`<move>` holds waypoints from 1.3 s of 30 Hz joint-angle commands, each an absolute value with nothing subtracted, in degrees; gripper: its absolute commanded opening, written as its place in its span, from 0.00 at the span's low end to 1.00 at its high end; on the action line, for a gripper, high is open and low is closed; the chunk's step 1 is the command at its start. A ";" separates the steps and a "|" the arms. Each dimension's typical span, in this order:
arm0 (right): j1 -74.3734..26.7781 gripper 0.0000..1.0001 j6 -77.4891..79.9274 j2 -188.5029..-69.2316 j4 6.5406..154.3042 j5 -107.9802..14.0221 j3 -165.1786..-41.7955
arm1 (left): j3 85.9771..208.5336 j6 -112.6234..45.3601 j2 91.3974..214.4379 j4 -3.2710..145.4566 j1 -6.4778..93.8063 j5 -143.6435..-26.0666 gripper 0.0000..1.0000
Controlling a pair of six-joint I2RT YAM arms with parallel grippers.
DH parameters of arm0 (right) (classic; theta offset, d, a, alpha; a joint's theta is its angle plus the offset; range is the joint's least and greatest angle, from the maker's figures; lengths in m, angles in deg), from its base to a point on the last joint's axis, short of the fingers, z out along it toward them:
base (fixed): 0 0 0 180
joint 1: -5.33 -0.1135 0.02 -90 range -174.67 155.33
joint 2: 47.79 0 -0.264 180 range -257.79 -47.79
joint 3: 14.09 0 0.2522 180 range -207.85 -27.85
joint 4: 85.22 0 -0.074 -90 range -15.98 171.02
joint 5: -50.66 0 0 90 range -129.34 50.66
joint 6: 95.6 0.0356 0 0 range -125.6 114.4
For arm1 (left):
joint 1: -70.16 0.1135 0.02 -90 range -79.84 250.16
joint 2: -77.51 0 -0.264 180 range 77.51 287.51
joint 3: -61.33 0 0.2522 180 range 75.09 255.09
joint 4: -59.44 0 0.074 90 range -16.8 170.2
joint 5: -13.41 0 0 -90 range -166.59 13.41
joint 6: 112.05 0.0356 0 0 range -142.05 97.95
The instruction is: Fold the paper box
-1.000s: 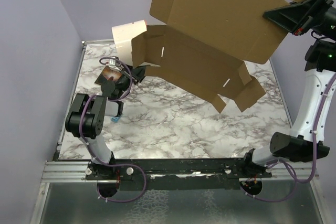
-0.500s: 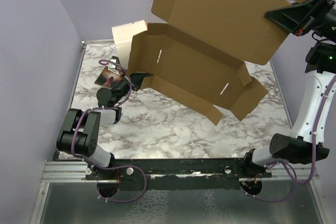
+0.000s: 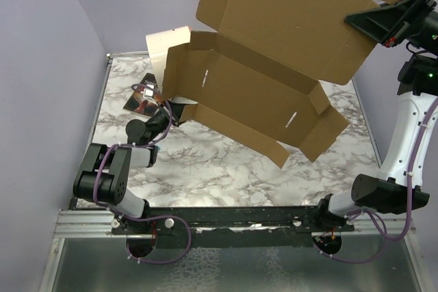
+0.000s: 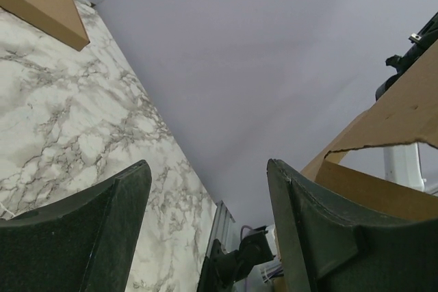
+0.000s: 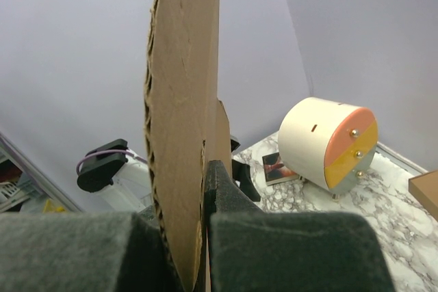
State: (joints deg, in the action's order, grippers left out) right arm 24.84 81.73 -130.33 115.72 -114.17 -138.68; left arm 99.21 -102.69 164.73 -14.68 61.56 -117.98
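Note:
The paper box (image 3: 287,25) is a large brown die-cut sheet held high over the table, with its lower panel and flaps (image 3: 253,94) hanging open below. My right gripper (image 3: 357,18) is shut on the upper panel's right edge. In the right wrist view the cardboard (image 5: 185,87) stands edge-on, pinched between the pads of that gripper (image 5: 186,203). My left gripper (image 3: 179,109) sits at the lower corner of the box's left flap. It is open (image 4: 207,169) with nothing between its fingers, and cardboard (image 4: 397,114) shows just past its right finger.
A cream drum (image 3: 168,46) with an orange and yellow end (image 5: 349,145) lies at the back left. A small picture card (image 3: 142,99) lies in front of it on the marble tabletop (image 3: 205,162). A smaller brown box (image 4: 41,5) sits on the table, and purple walls close in on the left and back.
My left arm has moved a little toward the front beside the box's left flap. The hanging lower panel has shifted slightly. The right gripper has held still.

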 commanded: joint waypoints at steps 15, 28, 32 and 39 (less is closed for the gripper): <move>25.59 0.01 83.40 -129.71 118.35 -110.73 -138.95 | 93.67 -104.82 154.11 -29.37 65.86 -121.75 0.73; 25.72 0.01 83.56 -129.84 118.99 -110.59 -138.08 | 94.88 -105.49 150.21 -29.37 65.42 -125.10 0.75; 25.77 0.01 83.75 -129.84 119.35 -110.46 -137.82 | 94.73 -105.89 149.75 -29.37 64.93 -125.12 0.76; 25.78 0.01 84.23 -129.44 119.54 -110.44 -138.07 | 95.22 -104.76 152.99 -29.28 62.69 -124.54 0.73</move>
State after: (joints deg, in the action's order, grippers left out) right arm 25.32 83.13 -130.33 118.16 -113.75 -137.89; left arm 93.74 -105.29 151.01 -14.74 63.44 -123.25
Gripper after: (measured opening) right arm 0.016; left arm 0.749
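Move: The fingers of the left gripper sit just under the left end of the hanging box's near flap; that flap's middle lies about 11 cm to the right, 7 cm back and 3 cm above. The box's left side flap is some 5 cm ahead, 4 cm left and 8 cm up. The white drum stands roughly 18 cm ahead, 7 cm left and 13 cm lower. From the right gripper, the near flap is about 21 cm left, 4 cm back and 30 cm down. Draw the left gripper back out from under the near flap, about 5 cm towards your base, first easing slightly left as well, and rise some 3 cm on the way, tipping the fingers a little upward and keeping them open. With the right gripper, hold still and keep the raised box panel pinched. ##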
